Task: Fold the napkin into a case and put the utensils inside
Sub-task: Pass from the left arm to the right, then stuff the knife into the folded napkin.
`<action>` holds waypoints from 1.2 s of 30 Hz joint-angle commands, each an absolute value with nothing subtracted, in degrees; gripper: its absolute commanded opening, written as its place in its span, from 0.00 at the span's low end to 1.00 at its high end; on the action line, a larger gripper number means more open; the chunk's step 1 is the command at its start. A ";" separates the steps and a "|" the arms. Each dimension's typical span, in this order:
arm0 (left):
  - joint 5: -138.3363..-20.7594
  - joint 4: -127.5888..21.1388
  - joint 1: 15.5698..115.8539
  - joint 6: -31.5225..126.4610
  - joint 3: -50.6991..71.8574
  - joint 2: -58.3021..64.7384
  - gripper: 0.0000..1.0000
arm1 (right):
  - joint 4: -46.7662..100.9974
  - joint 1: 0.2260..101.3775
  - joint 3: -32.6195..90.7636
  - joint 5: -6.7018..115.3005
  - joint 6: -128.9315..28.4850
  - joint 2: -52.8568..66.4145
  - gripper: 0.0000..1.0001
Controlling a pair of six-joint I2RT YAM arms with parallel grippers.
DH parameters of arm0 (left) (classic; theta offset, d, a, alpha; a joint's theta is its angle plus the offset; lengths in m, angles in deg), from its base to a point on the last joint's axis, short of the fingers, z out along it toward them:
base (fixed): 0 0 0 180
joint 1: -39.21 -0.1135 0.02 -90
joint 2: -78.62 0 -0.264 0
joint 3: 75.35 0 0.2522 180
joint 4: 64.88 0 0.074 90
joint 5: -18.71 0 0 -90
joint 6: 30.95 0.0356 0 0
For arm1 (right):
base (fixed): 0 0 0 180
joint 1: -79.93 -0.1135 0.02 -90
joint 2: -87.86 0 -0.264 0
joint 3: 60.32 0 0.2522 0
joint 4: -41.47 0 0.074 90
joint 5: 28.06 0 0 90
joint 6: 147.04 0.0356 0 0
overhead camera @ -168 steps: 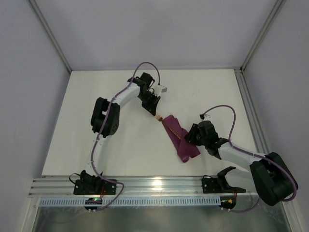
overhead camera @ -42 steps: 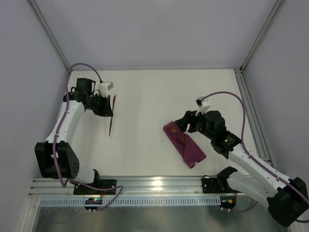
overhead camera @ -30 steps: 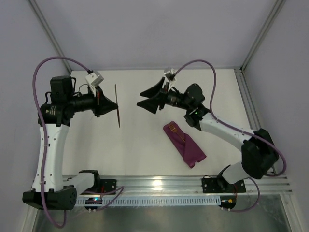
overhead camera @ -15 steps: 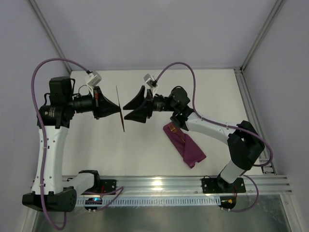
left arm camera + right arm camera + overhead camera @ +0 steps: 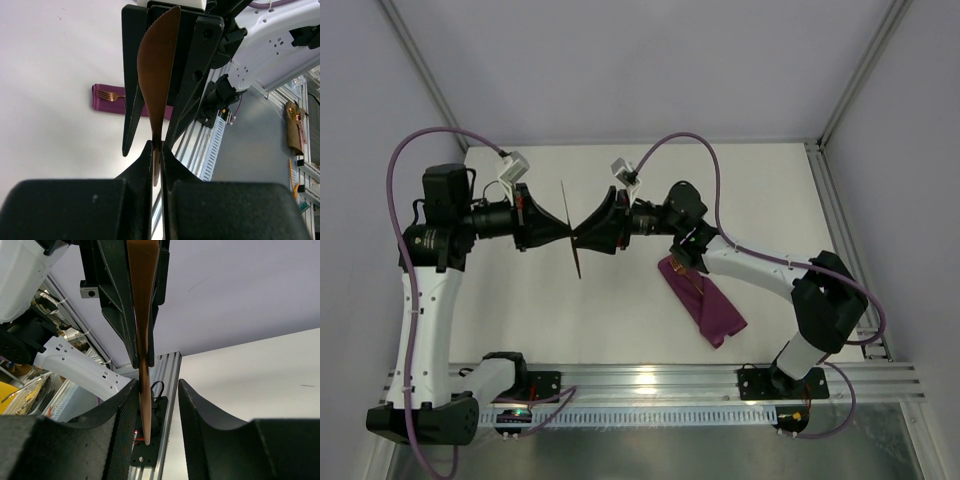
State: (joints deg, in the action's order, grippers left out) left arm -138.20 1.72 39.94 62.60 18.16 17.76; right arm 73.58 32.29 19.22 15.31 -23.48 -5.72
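Note:
A copper knife (image 5: 571, 228) hangs in the air over the table's left half, one of the utensils. My left gripper (image 5: 567, 231) is shut on its handle (image 5: 157, 150). My right gripper (image 5: 579, 236) faces it from the right. Its open jaws straddle the knife (image 5: 142, 315): the blade lies by one finger (image 5: 122, 410), with a gap to the other (image 5: 200, 410). The plum napkin lies folded as a narrow case (image 5: 708, 303) on the table at centre-right. A copper fork (image 5: 691, 279) sticks out of its upper end, tines (image 5: 103, 93) showing.
An aluminium rail (image 5: 650, 381) runs along the near edge. Enclosure posts (image 5: 425, 85) and walls close in the left, right and back sides. Purple cables (image 5: 670, 145) loop above both arms.
My right gripper has swung left from beside the case up to the knife, and its jaws have narrowed around the blade. My left gripper keeps the knife almost still.

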 commanded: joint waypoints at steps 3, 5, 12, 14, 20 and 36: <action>-140.37 -1.20 39.92 61.25 17.16 18.51 0.00 | 75.96 31.33 22.08 16.32 -22.94 -6.36 0.41; -140.28 -1.37 39.92 61.07 17.16 18.51 0.00 | 75.88 31.15 22.34 16.33 -22.94 -6.53 0.41; -139.93 -1.11 39.92 61.60 16.37 18.86 0.00 | 74.83 30.71 22.87 16.85 -22.85 -6.89 0.04; -137.04 -0.41 39.92 62.30 16.19 18.95 0.00 | 73.25 30.80 22.87 17.55 -23.55 -6.27 0.03; -113.54 3.27 39.92 64.23 16.46 19.65 0.99 | 36.34 30.80 24.28 34.48 -42.42 0.12 0.03; -103.72 2.23 39.92 68.10 9.60 21.76 0.99 | 2.93 30.80 8.99 84.26 -45.79 3.57 0.03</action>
State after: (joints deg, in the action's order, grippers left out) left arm -103.38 3.58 39.94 67.10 10.20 20.63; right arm 4.27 31.02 9.23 76.35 -46.60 0.27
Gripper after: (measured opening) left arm 0.990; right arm 0.072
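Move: The knife, already held in the left gripper's shut fingers, is right at its pads. It also stands between the right gripper's half-open fingers, with its middle within a centimetre or so of both hand points. From the right hand, the folded napkin's middle lies level in forward reach, about 29 cm to the right and some 33 cm below. The fork on the napkin is roughly 5 cm farther forward than the hand and 25 cm to its right, equally low. Hold the left gripper almost still on the knife while the right fingers shut and pinch it. Then open the left gripper wide and back it off left, down and a little forward. Swing the right hand with the knife down some 26 cm and right about 19 cm, first forward, then slightly back, towards the napkin, turning the fingers clockwise and steeply down. ##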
